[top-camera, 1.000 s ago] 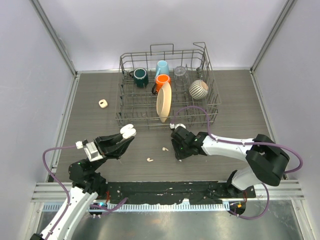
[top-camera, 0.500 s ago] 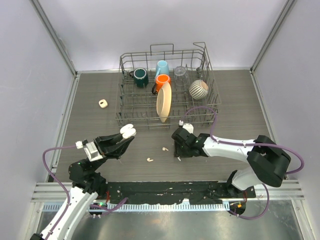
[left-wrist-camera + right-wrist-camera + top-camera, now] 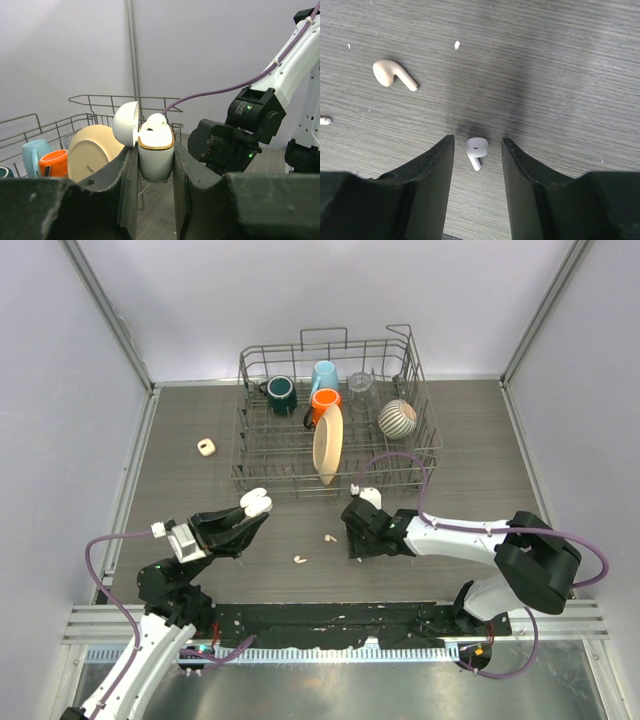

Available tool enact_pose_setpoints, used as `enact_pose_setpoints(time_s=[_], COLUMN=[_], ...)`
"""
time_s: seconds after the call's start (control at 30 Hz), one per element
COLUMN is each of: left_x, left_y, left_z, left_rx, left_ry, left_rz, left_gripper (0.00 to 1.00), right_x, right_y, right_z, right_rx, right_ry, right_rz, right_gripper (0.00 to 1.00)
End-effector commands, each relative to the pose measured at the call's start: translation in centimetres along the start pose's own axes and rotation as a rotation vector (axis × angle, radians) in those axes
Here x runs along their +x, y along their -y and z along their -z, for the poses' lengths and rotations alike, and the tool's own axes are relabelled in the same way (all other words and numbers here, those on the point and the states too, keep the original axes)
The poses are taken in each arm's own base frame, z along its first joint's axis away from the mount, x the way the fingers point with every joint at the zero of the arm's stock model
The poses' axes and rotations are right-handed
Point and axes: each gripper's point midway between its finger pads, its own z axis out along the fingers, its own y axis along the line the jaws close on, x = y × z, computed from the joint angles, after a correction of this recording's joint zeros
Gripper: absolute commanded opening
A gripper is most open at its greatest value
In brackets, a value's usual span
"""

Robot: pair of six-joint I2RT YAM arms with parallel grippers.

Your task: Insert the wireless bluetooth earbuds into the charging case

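My left gripper [image 3: 154, 150] is shut on a white charging case [image 3: 156, 162] with a gold rim, held upright above the table. Its lid [image 3: 125, 123] is flipped open and one white earbud [image 3: 156, 120] sits in it. From above, the case [image 3: 256, 502] shows at the left fingertips. My right gripper [image 3: 478, 140] is low over the table and open. A white earbud [image 3: 476, 147] lies on the wood between its fingers, touching neither. A cream earbud [image 3: 393, 74] lies further left. The top view shows two loose earbuds [image 3: 329, 537] [image 3: 299, 560] left of the right gripper [image 3: 353, 551].
A wire dish rack [image 3: 420, 455] stands at the back with mugs, a glass, a striped bowl and a cream plate [image 3: 327, 443]. A small cream rounded-square case [image 3: 206, 447] lies at the left of the table. Grey walls close in both sides.
The right gripper's jaws have widened, and the white earbud now lies loose on the table between them. The left arm and its case have not moved.
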Motion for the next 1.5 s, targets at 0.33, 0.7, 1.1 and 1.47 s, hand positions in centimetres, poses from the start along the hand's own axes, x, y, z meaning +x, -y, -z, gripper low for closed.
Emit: enact_pose_setpoints(time_s=[0.33,0.7,1.1,1.47], left_x=[-1.6,-1.5,-1.5,-1.5], left_y=[-0.1,0.0,0.0,0.1], left_z=[-0.5,-0.6,-0.6,-0.6], left_rx=[-0.006,0.003,0.005,0.008], left_ry=[0.038,0.037,0.036,0.037], left_rz=[-0.016,-0.013,-0.008,-0.006], left_gripper=[0.00,0.00,0.00,0.00], right_x=[-0.7,-0.7,-0.9,-1.5], right_y=[-0.9,-0.9,-0.6,-0.7], right_z=[0.0,-0.1,0.3,0.9], right_rx=[-0.020,-0.003,0.001,-0.007], right_ry=[0.019,0.009,0.021,0.044], right_rz=[0.109,0.116,0.108,0.097], right_gripper=[0.38,0.39,0.24,0.22])
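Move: Practically between the right hand's parted fingertips is the earbud to grasp, no more than about 1 cm below the hand point. A second, beige earbud lies some 6 cm left and 4 cm farther out; a third earbud lies about 12 cm left, roughly level with the hand. From the left hand, which still holds the open case in the air, the earbud to grasp is about 19 cm right, 2 cm ahead and 28 cm below. Closing the right fingers from about half open, with a brief easing partway, until both tips pinch the earbud's head from its two sides. The hand stays almost in place just over the table, shifting under half a centimetre and turning only some 5 degrees counter-clockwise early on, still pointing steeply down. ##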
